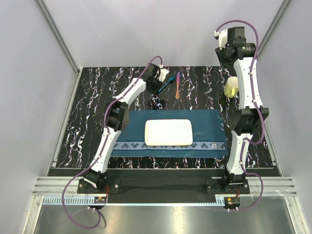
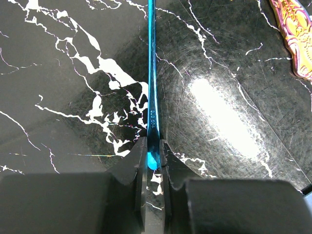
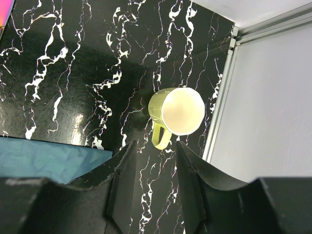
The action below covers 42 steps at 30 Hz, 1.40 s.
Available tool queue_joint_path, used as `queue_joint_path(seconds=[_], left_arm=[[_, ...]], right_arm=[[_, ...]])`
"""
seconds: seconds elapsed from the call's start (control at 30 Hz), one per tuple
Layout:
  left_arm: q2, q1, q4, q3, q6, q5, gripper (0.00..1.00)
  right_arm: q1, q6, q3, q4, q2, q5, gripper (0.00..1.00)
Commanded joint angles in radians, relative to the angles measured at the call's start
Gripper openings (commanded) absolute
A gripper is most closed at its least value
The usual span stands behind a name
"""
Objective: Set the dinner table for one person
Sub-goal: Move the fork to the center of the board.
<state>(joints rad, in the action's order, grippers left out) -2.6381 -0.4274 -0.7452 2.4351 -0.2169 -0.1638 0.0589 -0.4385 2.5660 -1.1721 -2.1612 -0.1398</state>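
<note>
The dinner table [image 1: 87, 107] is black with white veins. A thin blue utensil [image 2: 151, 73] lies on it at the back centre, running straight away from my left gripper [image 2: 153, 146], whose jaws are shut on its near end. The same blue utensil [image 1: 166, 83] shows beside the left wrist in the top view. A pink-orange utensil [image 1: 177, 86] lies just right of it. A white rectangular plate [image 1: 168, 132] rests on the teal placemat [image 1: 209, 124]. My right gripper [image 3: 153, 161] hangs open and empty above the table, with the yellow mug [image 3: 178, 113] just beyond its fingertips.
The pink-orange utensil [image 2: 295, 39] lies at the upper right of the left wrist view. A small dark shadow lies between the utensils and the placemat. Metal rails and grey walls [image 3: 263, 97] bound the table; the mug [image 1: 232, 87] stands close to the right arm.
</note>
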Motion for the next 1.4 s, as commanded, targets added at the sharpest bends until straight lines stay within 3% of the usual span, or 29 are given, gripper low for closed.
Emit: queue_joint_path(seconds=[0.0, 0.67, 1.37], left_arm=[[-0.003, 0.004, -0.033, -0.001, -0.009, 0.041, 0.00], [0.107, 0.024, -0.140, -0.053, -0.065, 0.141, 0.00], [0.377, 0.059, -0.276, -0.307, -0.035, 0.214, 0.00]], right_arm=[[0.012, -0.009, 0.048, 0.017, 0.000, -0.012, 0.45], [0.013, -0.006, 0.060, 0.017, 0.000, -0.012, 0.45], [0.012, -0.005, 0.095, 0.015, -0.020, 0.016, 0.45]])
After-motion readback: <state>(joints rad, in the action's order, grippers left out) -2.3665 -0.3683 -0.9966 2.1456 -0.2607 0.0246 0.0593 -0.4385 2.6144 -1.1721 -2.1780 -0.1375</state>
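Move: The left fingers already pinch the fork near its handle end, with the head pointing out and to the right. The middle of the board is about 25 cm back and 5 cm right of this hand, resting on the blue cloth, whose middle is roughly 25 cm back and 4 cm right. The knife is some 6 cm ahead and 11 cm right, about 1 cm lower. From the right hand the board is about 22 cm back, 28 cm left and 27 cm down. Keeping its pinch on the fork's handle, the left hand carries the fork left and back, away from the knife and towards the far edge of the cloth, about 12 cm in all. It starts slowly and stays level, then rises some 3 cm as it travels on, while the wrist turns about 20 degrees, bringing the fingers nearer to straight down. ##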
